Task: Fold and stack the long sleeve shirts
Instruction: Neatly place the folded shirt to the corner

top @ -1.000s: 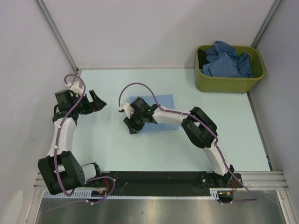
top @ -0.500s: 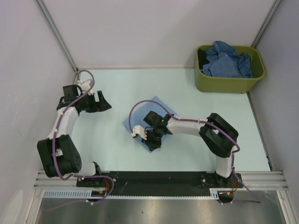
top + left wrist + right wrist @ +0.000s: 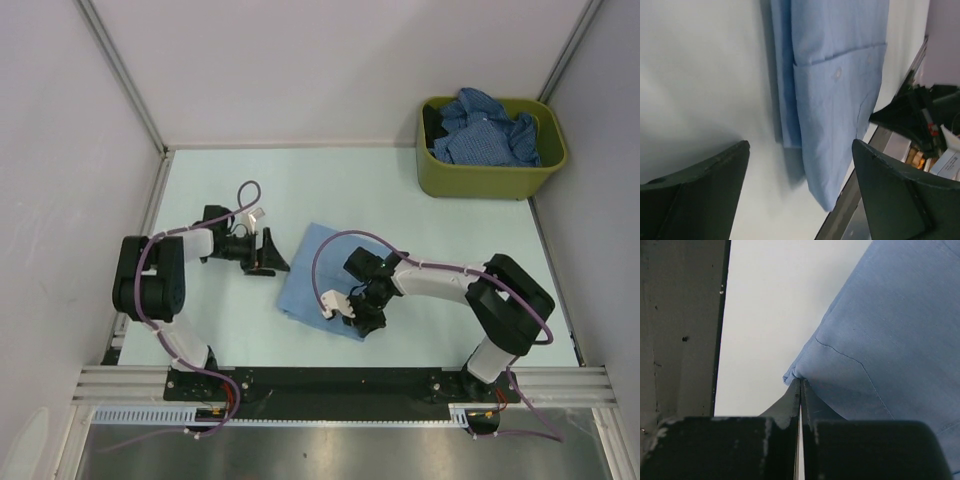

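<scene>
A folded light blue long sleeve shirt (image 3: 312,272) lies on the pale table, turned at an angle. My right gripper (image 3: 368,325) sits at the shirt's near corner. In the right wrist view its fingers (image 3: 800,382) are pressed together, with that corner of the shirt (image 3: 890,330) bunched at their tips. My left gripper (image 3: 277,255) stands open just off the shirt's left edge, holding nothing. In the left wrist view the gripper (image 3: 800,167) frames the shirt's (image 3: 835,75) hanging corner and bare table. Darker blue patterned shirts (image 3: 487,128) fill the bin.
The olive-green bin (image 3: 490,178) stands at the back right corner against the wall. Grey walls close in the table on the left, back and right. The black base rail (image 3: 330,385) runs along the near edge, close to the shirt's near corner.
My right gripper has shut and moved toward the near edge, and the light blue shirt has shifted and turned with it. The left arm has swung in from the far left to the shirt's edge.
</scene>
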`<state>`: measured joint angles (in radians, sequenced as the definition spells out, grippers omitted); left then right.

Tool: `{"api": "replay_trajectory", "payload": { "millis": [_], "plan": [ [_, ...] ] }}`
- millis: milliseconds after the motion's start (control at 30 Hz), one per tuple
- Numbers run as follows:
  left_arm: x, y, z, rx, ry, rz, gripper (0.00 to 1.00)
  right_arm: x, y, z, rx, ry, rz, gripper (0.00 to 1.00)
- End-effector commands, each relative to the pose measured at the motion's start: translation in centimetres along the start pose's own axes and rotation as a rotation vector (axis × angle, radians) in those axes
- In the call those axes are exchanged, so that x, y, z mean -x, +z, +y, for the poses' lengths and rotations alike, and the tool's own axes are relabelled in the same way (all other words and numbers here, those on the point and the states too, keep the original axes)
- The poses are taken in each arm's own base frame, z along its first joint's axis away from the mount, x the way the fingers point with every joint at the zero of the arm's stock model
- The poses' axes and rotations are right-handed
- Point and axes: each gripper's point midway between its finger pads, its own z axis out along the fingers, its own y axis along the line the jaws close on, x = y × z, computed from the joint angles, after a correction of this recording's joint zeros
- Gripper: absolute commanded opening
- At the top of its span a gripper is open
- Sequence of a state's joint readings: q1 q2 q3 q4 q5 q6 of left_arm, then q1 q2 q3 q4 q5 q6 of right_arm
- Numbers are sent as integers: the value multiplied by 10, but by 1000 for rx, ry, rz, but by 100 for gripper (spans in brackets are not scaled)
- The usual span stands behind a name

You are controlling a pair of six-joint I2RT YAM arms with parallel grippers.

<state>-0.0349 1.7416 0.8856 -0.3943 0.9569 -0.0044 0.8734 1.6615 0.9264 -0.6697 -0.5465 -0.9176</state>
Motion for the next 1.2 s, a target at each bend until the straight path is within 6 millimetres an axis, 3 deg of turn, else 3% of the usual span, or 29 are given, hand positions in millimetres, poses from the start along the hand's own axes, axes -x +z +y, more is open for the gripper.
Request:
{"api": "replay_trajectory", "payload": {
  "millis": [0, 100, 233, 500, 600, 767, 833, 867, 900, 933, 1033, 1100, 1167],
  "plan": [
    [33, 13, -6, -74, -5, -118, 89, -99, -8, 16, 20, 82, 341, 0],
    [36, 32, 3, -41, -27, -110, 88, -118, -8, 15, 15, 111, 370, 0],
    [21, 62, 4, -39, -60, -40, 86, -117, -12, 3, 16, 185, 344, 0],
    [-2, 97, 6, -59, -164, 41, 75, -114, -19, -8, 27, 243, 327, 0],
    [-5, 103, 2, -74, -167, 53, 67, -110, -18, -11, 26, 259, 316, 0],
    [2, 94, -5, -78, -130, 34, 30, -106, -18, -14, 24, 286, 311, 6],
    [3, 88, -7, -87, -143, 45, 4, -103, -20, -14, 16, 299, 300, 19],
    [4, 86, -8, -90, -124, 52, 0, -100, -22, -16, 5, 305, 291, 32],
    [13, 83, -11, -90, -86, 43, 0, -97, -23, -17, -1, 310, 284, 39],
    [1, 78, -8, -68, -96, 93, 0, -94, -27, -19, -13, 325, 274, 46],
    [1, 61, -5, -7, -64, 117, 0, -85, -41, -23, -39, 373, 234, 72],
    [7, 44, -1, 60, -62, 115, 0, -79, -56, -35, -74, 427, 176, 99],
    [15, 32, 6, 128, -15, 109, 0, -76, -67, -39, -89, 489, 136, 100]
  ]
}}
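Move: The folded shirt's left edge lies about 6 cm to the left gripper's right, 1 cm ahead and 4 cm below; the shirt's near left corner is some 9 cm back and 1 cm right, its far left corner about 9 cm ahead and 7 cm right. The right gripper already has the near right corner between its shut tips; from it that left edge lies roughly 13 cm ahead and 14 cm left, about level. Bring the open left gripper about 9 cm to its right and 3 cm down over the folded shirt's left edge, shut the fingers to pinch the cloth there, then draw some 2 cm back left. Meanwhile ease the right gripper about 3 cm right with the near right corner still pinched, then open it wide, let go and carry on another 3 cm right and 2 cm up, clear of the shirt. ##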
